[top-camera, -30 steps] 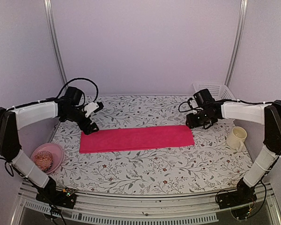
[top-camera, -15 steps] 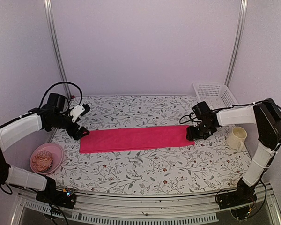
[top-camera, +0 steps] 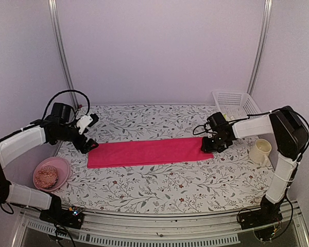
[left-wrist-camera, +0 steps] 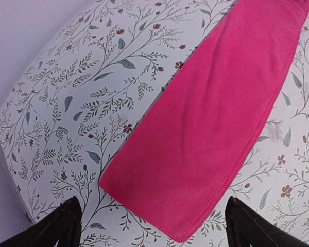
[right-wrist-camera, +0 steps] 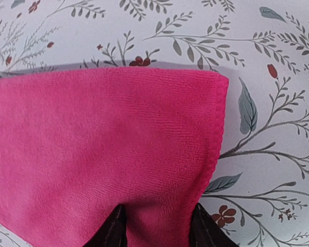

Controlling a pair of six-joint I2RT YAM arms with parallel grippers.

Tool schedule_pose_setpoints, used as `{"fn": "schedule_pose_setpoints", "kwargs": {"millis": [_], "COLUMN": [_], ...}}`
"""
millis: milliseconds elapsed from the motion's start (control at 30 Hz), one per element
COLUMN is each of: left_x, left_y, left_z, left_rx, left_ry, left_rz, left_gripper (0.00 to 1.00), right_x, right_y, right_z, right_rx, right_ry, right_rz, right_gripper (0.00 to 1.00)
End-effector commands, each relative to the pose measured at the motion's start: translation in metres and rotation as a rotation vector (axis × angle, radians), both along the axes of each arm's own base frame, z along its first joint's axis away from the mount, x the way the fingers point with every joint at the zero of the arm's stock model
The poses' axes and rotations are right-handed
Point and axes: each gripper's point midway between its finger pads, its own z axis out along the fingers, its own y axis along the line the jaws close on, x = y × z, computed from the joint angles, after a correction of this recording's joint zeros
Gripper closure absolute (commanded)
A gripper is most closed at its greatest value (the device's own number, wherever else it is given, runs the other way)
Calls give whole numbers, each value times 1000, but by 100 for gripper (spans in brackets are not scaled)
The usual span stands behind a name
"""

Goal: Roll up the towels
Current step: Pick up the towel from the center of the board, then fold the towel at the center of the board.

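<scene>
A bright pink towel (top-camera: 149, 152) lies flat as a long folded strip across the middle of the floral table. My left gripper (top-camera: 91, 136) hovers just off its left end, wide open. In the left wrist view the towel's corner (left-wrist-camera: 216, 118) lies between and ahead of the spread fingertips (left-wrist-camera: 67, 221), with the gripper (left-wrist-camera: 154, 222) untouched by cloth. My right gripper (top-camera: 212, 145) is down on the towel's right end. In the right wrist view its gripper (right-wrist-camera: 159, 226) stands partly open, both fingertips (right-wrist-camera: 116, 226) resting against the cloth (right-wrist-camera: 92, 144) near the hem.
A pink bowl (top-camera: 51, 174) with something brownish inside sits at the near left. A cream mug (top-camera: 260, 151) stands just right of my right gripper. A white slotted basket (top-camera: 236, 102) is at the back right corner. Walls close in the table on three sides.
My left arm drew back leftward and settled by the towel's left end. My right gripper dropped onto the towel's right end and slid slightly left, its jaws widening, then narrowing.
</scene>
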Motion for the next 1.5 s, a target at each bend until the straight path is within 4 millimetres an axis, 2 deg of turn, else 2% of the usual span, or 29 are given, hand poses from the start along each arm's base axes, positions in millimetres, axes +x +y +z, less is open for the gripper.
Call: {"fn": "schedule_pose_setpoints", "kwargs": {"millis": [0, 167, 200, 333, 467, 667, 800, 867, 933, 1000, 1167, 1267, 1400, 1467], "left_x": [0, 0, -1, -1, -2, -1, -1, -2, -3, -3, -3, -2, -1, 0], "left_y": [3, 3, 3, 4, 6, 8, 7, 8, 7, 7, 7, 9, 10, 11], "left_z": [5, 6, 6, 7, 6, 5, 6, 6, 6, 6, 1, -3, -6, -6], "left_rx": [-12, -12, -13, -12, -6, -4, -8, -8, -10, -11, -10, -5, -2, -3], "left_ry": [-32, -40, -40, -42, -44, -42, -45, -43, -41, -43, -26, -14, -7, -7], "left_rz": [10, 12, 11, 13, 19, 23, 22, 21, 19, 16, 19, 26, 33, 34], "left_gripper": [3, 3, 3, 3, 3, 3, 3, 3, 3, 3, 3, 3, 3, 3], "right_x": [-21, -20, -19, -15, -13, -17, -22, -25, -28, -30, -29, -28, -26, -25], "right_y": [3, 1, 0, -8, -25, -58, -87, -92, -81, -59, 13, 62, 117, 142], "right_z": [-36, -33, -30, -13, 17, 76, 112, 131, 150, 167, 196, 199, 188, 177], "right_rx": [-18, -25, -29, -49, -27, 18, 37, 56, 115, 191, 294, 332, 358, 360], "right_ry": [117, 112, 104, 63, 6, -110, -178, -221, -252, -269, -300, -289, -255, -229], "right_rz": [1, -11, -15, -29, -51, -103, -148, -137, -84, -2, 179, 276, 373, 410], "right_gripper": [64, 94, 97, 98, 98, 98, 98, 98, 98, 98, 98, 98, 98, 98]}}
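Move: The towel's right edge is already between the right gripper's open fingers, roughly 1 cm to the right and just under the hand point; the towel's middle is about 19 cm to the left. The white basket stands some 22 cm ahead and 15 cm right, the mug about 17 cm right and 4 cm back. From the left gripper that right edge lies about 34 cm right, 4 cm ahead and 13 cm below. Close the right fingers until they pinch the towel's right edge, then lift, pulling about 9 cm to the right as the hand climbs. Near 15 cm up, reverse and sweep some 18 cm left over the towel, rising to about 18 cm, while rolling the hand's left side up, tipping the fingers outward and turning counter-clockwise, each some 15–20 degrees. Keep the grip shut. ##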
